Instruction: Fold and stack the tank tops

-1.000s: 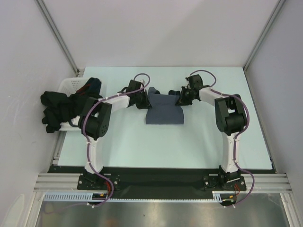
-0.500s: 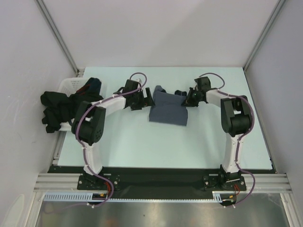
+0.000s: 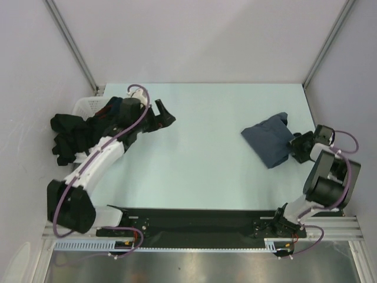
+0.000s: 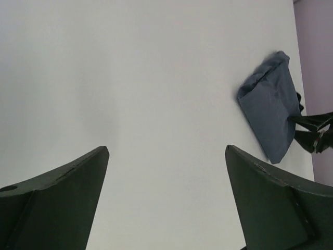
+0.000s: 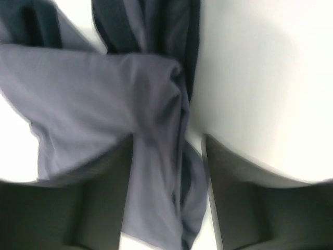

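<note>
The slate blue-grey tank top [image 3: 266,140] lies folded into a small bundle at the right of the table. It also shows far off in the left wrist view [image 4: 270,112]. My right gripper [image 3: 293,147] is at its right edge. In the right wrist view the jaws [image 5: 166,138] stand apart, with a fold of the blue-grey cloth [image 5: 93,88] lying loosely between them and a gap at the right finger. My left gripper [image 3: 166,114] hovers wide open over bare table at the left [image 4: 166,151], holding nothing. A black tank top [image 3: 70,132] is heaped at the far left.
A white basket [image 3: 85,105] stands at the back left with dark clothes spilling over it, and the left arm reaches past it. Metal frame posts and walls close in the table [image 3: 200,171] on both sides and at the back.
The right gripper carried the folded blue-grey top from the table's middle to the right, then its jaws parted. The left gripper let go, opened wide and swung back to the left.
</note>
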Robot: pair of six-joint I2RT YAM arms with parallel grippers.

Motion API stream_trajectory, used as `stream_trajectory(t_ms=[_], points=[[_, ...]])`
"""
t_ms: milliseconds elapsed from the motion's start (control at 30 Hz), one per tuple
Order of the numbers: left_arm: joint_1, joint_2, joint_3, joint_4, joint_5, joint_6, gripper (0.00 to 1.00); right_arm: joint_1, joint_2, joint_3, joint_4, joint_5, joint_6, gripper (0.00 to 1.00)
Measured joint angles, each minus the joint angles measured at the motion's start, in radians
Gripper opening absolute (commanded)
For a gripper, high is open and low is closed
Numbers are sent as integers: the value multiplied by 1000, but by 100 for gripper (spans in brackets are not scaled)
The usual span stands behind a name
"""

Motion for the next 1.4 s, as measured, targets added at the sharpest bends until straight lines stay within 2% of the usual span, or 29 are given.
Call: stream_trajectory(t_ms=[133,333,467,567,633,733,833,967,1100,1200,1233,1267,1300,1333,1400], points=[[30,-116,-39,-40,-34,4,100,-22,-176,-66,-45,91,29,98],[100,-233,-36,-184,-242,18,100,-8,-406,-49,-162,248,33,100],[198,-303,-37,-260,-347,-5,100,11,-526,-34,-217,307,21,100],[293,-333,-37,-286,-372,-39,100,134,-602,-30,-224,349,-1,100],[383,-333,-37,-303,-367,-70,100,277,-630,-20,-223,386,-22,100],[524,-313,-37,-320,-364,-116,100,478,-628,-10,-217,446,-55,100],[640,-262,-35,-336,-364,-158,100,594,-606,-10,-217,467,-73,100],[710,-174,-23,-362,-386,-193,100,700,-577,-19,-206,499,-99,100],[729,-92,16,-373,-426,-218,99,798,-551,-30,-190,522,-122,100],[741,-38,20,-356,-426,-242,81,830,-535,-30,-185,535,-134,100],[744,-16,20,-354,-425,-250,59,838,-532,-30,-185,540,-136,100],[747,5,20,-352,-423,-263,44,843,-531,-30,-185,544,-137,100],[749,26,20,-351,-417,-267,20,845,-530,-31,-184,548,-138,100],[751,40,20,-348,-409,-268,0,848,-530,-31,-183,550,-141,100],[753,54,19,-336,-374,-248,0,849,-530,-31,-178,556,-144,100]])
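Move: Off to the left hand's left, about 33 cm away, 5 cm back and some 10 cm below, lies the dark tank top, heaped over the white basket. The basket's middle is about 27 cm left, level fore-and-aft and 13 cm below; the red-and-blue cloth is about 22 cm left, 6 cm ahead and 9 cm below. From the right hand, the folded tank top is about 10 cm left, 2 cm ahead and 2 cm below. Sweeping some 34 cm left and slightly back, the left hand swings its open fingers about 70 degrees counter-clockwise, then sinks roughly 11 cm from its crest into the heap and pinches the dark tank top. The right hand finishes opening, comes free of the folded top's edge, rises backing off a little, then goes 20 cm left past the top's middle, tilting up and dipping slightly before stopping. ##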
